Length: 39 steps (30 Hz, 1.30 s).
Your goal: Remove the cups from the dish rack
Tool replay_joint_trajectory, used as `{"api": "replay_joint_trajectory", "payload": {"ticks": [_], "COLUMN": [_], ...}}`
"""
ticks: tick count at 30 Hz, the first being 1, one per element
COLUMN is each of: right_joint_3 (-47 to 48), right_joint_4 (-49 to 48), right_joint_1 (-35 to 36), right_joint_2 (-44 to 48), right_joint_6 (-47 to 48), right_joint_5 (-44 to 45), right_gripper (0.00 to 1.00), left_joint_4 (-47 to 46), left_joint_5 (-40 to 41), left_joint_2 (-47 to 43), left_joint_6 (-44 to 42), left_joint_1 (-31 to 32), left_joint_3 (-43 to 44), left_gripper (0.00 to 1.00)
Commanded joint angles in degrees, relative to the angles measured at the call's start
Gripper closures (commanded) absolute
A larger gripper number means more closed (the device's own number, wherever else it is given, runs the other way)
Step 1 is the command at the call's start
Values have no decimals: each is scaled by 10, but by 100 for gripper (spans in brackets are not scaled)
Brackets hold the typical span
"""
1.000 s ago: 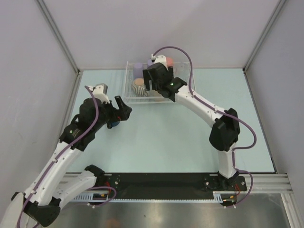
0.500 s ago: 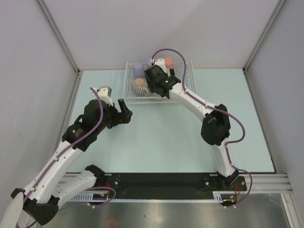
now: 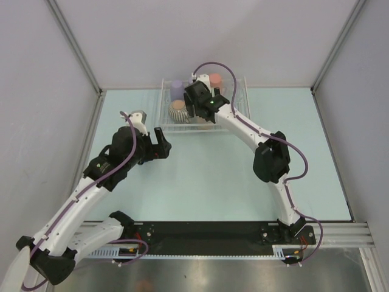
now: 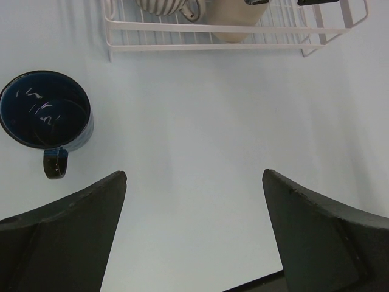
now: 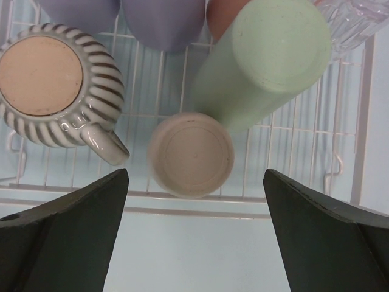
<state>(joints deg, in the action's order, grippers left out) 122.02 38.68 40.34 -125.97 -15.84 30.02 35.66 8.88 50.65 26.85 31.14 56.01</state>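
Observation:
The white wire dish rack (image 3: 234, 100) stands at the back of the table. My right gripper (image 3: 199, 115) hovers open above its near rail (image 5: 182, 198). Below it sit a tan cup (image 5: 191, 153) and a ribbed beige-white cup (image 5: 51, 85), both bottom-up. A pale green cup (image 5: 267, 55) leans behind them, with two lavender cups (image 5: 164, 21) and a salmon one (image 5: 223, 15) at the back. A dark navy mug (image 4: 45, 109) stands upright on the table, left of my open, empty left gripper (image 4: 194, 176), which is short of the rack (image 4: 231, 45).
A clear ridged piece (image 5: 352, 18) lies at the rack's right end. Grey walls with metal corner posts (image 3: 76, 48) close in the pale blue table (image 3: 213, 176) on three sides. The black base rail (image 3: 206, 234) runs along the near edge.
My left gripper has come down slightly beside the navy mug and now points down at the bare table in front of the rack, its arm hiding the mug from above. My right gripper has shifted slightly left and come down over the rack.

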Motion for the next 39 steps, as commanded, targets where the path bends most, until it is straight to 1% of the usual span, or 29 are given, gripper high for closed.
{"api": "replay_joint_trajectory", "payload": {"ticks": [1,8,11,14,15,19,23,24,25,29,32,33,34,39], "right_joint_3": [26,23,21,23,22,9,-3,-9,-12,-24,-31,-32,-31,-35], "right_joint_4": [-15,-36,-50,-56,-58,-65,-66,-68,-67,-69,-69,-69,-67,-67], "right_joint_1": [-12,-22,-23,-25,-26,-25,-24,-24,-23,-24,-24,-24,-24,-16], "right_joint_2": [-17,-30,-32,-36,-35,-31,-29,-26,-25,-19,-16,-16,-16,-6], "right_joint_6": [-8,2,6,5,3,1,-2,-2,-4,-7,-10,-10,-10,-3], "right_joint_5": [-20,-27,-30,-37,-37,-44,-45,-45,-45,-46,-49,-50,-51,-41], "right_gripper": [1,2,4,9,14,24,28,33,36,43,62,88,100,100], "left_joint_4": [-16,-22,-23,-23,-23,-23,-23,-25,-24,-24,-23,-23,-24,-23], "left_joint_5": [5,10,9,8,9,10,10,10,10,7,6,5,5,3], "left_joint_2": [5,16,21,24,26,30,30,30,29,25,21,19,18,13], "left_joint_6": [-12,-11,-9,-8,-8,-8,-7,-7,-7,-7,-7,-5,-5,-4], "left_joint_1": [4,5,4,5,5,5,5,4,4,5,5,4,4,5], "left_joint_3": [1,0,2,4,5,7,6,5,4,1,-4,-5,-5,-10], "left_gripper": [0,0,0,0,0,0,0,0,0,0,0,0,0,0]}}
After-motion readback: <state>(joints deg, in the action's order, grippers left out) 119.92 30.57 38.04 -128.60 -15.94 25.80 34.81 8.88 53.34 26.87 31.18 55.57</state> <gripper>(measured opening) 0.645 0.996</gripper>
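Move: The upside-down beige cup at the front of the rack stands about 3 cm ahead of the right hand, 1 cm to its left and 4 cm below. From the same hand, the striped mug is roughly 10 cm left and 4 cm ahead, the green cup 8 cm ahead and 3 cm right, and the middle purple cup 12 cm ahead and 4 cm left. The beige cup lies some 20 cm ahead of the left hand, 15 cm right and 10 cm below. The beige cup's upturned base comes between the right hand's open fingers as the hand sinks and reaches forward, each by about 2.5 cm, the sinking done early while the forward slide goes on. The fingers then close by about a third of their range and pinch the cup from its left and right sides; the hand ends there, barely tilted. ##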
